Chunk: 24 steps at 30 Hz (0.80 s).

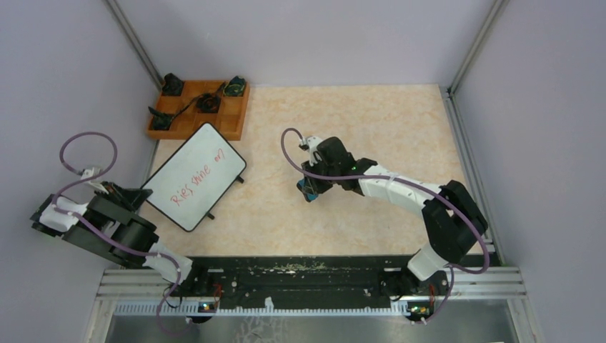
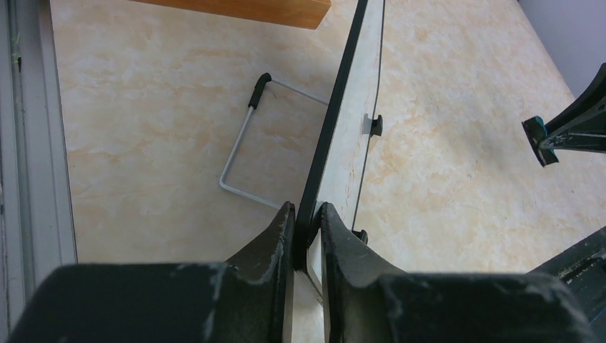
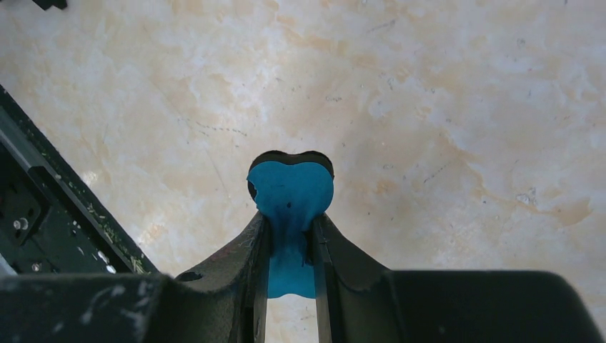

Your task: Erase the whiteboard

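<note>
The whiteboard (image 1: 194, 177) lies tilted at the left of the table, with red handwriting across it. My left gripper (image 1: 145, 191) is shut on its near-left edge. In the left wrist view the board (image 2: 359, 128) runs edge-on away from the jaws (image 2: 308, 227), which pinch its black rim, and a wire stand (image 2: 239, 153) shows beneath it. My right gripper (image 1: 312, 187) hovers at mid-table, to the right of the board and apart from it. It is shut on a blue eraser (image 3: 290, 191) that sticks out past the fingertips (image 3: 289, 230).
An orange wooden tray (image 1: 200, 107) with black parts in its compartments sits just beyond the board's far end. Purple walls and metal posts close in the left and right sides. A black rail (image 1: 300, 275) runs along the near edge.
</note>
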Available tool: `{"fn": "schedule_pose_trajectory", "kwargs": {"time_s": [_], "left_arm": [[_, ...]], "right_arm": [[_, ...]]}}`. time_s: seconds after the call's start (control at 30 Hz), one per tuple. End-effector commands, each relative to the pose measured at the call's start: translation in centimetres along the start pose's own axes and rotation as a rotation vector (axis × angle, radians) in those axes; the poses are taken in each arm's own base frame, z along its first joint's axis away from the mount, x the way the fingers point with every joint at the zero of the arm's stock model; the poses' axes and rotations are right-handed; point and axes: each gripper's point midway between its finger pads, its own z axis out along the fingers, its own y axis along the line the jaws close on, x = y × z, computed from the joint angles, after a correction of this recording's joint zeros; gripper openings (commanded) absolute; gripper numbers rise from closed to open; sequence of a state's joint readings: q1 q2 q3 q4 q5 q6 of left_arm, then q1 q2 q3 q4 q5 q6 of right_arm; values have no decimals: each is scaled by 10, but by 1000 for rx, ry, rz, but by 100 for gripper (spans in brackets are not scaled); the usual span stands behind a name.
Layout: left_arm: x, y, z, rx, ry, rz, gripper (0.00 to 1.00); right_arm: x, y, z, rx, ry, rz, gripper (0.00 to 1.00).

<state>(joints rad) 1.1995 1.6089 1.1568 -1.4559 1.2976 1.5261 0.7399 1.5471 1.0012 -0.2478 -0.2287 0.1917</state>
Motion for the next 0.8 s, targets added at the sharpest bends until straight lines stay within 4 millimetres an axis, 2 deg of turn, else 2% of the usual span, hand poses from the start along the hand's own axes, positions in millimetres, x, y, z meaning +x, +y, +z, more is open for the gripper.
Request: {"fn": "schedule_pose_trajectory", "kwargs": {"time_s": [0.0,0.17,0.3,0.53,0.77], "left_arm": [[7,18,-5,-25,6,38,0],[10,18,-6,-25,21,44,0],[11,19,-6,-25,24,46,0],[10,21,-6,-25,24,49,0],[9,20,-7,-30,32,61,0]], "right_arm": [[-51,16,3,-31,-126,-61,0],[-73,26,13,-68,-161,-85,0],[-87,34,32,-71,-180,-133,0],[-133,52,52,-24,-332,-257,0],[-185,67,61,-39,-514,-277,0]]}}
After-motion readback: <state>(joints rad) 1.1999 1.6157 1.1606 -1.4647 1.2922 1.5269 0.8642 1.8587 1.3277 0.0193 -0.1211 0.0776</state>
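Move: From the right hand, holding the blue eraser, the whiteboard's middle lies about 33 cm to the left and 3 cm ahead, at roughly the hand's height. The board's nearest corner is some 18 cm left and 6 cm ahead of this hand; the wooden tray is some 31 cm left and 22 cm ahead, a little below. From the left hand, clamped on its left corner, the board's middle is about 13 cm right, 4 cm ahead and 6 cm lower. Still pinching the eraser, the right hand carries it through the air to the whiteboard's right-hand end, about 12 cm left and 6 or 7 forward, climbing some 4 cm in two stages with a level stretch between. Its wrist tilts nearly 20 degrees, swinging the fingertips outward. The left fingers keep their grip on the board's left corner, motionless. ##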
